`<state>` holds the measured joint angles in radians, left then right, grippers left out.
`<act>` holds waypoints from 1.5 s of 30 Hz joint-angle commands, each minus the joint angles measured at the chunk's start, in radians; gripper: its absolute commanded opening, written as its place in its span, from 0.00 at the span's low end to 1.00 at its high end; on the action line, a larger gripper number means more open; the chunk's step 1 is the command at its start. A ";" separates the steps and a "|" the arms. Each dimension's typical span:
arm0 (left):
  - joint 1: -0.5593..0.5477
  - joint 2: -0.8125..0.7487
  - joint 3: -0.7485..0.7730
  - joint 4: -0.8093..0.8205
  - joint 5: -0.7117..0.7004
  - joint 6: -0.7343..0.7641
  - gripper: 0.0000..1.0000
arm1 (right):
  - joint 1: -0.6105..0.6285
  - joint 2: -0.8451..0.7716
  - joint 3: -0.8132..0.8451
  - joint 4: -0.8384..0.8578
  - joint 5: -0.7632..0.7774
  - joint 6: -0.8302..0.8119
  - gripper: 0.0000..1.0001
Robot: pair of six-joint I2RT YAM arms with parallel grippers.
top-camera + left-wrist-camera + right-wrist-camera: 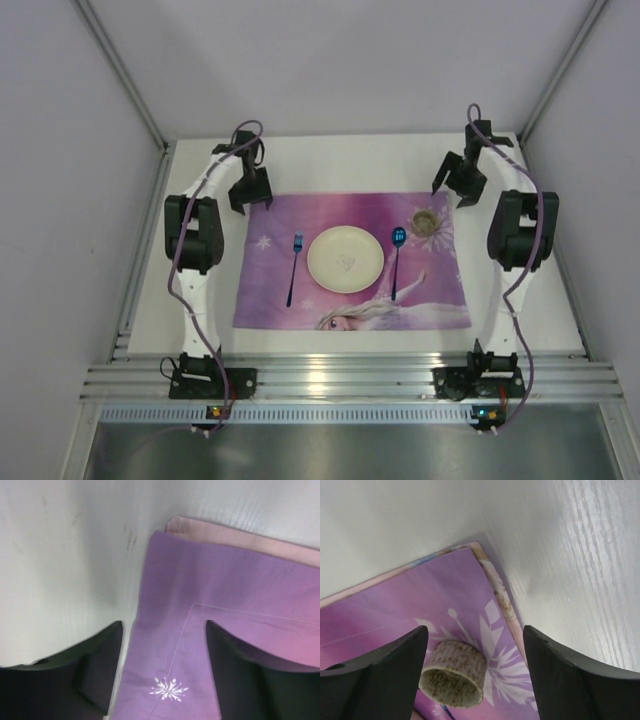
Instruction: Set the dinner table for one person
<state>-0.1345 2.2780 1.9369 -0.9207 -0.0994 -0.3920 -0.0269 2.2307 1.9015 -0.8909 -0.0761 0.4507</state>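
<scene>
On the white dinner table (340,160) lies a purple cartoon placemat (350,300). A cream plate (346,259) sits at its middle, with a blue fork (294,268) to its left and a blue spoon (397,258) to its right. A small speckled cup (425,220) stands at the mat's far right corner. My left gripper (250,195) hovers open over the mat's far left corner (170,570), holding nothing. My right gripper (458,190) hangs open just beyond the cup (454,672), which shows low between its fingers, untouched.
Grey walls and metal frame rails close in the table on the left, right and back. An aluminium rail (350,380) carrying both arm bases runs along the near edge. Bare white tabletop (570,555) borders the mat on all sides.
</scene>
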 commanded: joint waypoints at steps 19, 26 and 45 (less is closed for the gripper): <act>0.012 -1.009 -1.183 1.050 -0.300 0.116 0.96 | 0.177 -1.213 -0.755 0.165 -0.011 0.054 0.97; 0.015 -0.951 -1.378 1.362 -0.378 0.282 0.99 | 0.197 -1.381 -0.860 0.248 -0.085 0.071 1.00; 0.079 -0.706 -1.628 2.017 -0.069 0.350 0.98 | 0.202 -1.487 -1.142 0.563 0.232 0.026 1.00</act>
<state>-0.0566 1.5795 0.3115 0.9375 -0.2016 -0.0486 0.1619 0.7704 0.8383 -0.5594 0.0284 0.4908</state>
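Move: The placemat's far left corner lies about 3 cm ahead of the left hand, barely 1 cm left and some 2 cm below; the fork is about 17 cm back and 9 right of that hand. From the right hand, the far right corner is about 3 cm ahead, straight on, 3 below; the cup sits some 6 cm back and 6 left, the spoon about 17 back and 12 left. Both opening hands rise nearly 20 cm off the placemat corners and draw back, the left sinking beside it. ##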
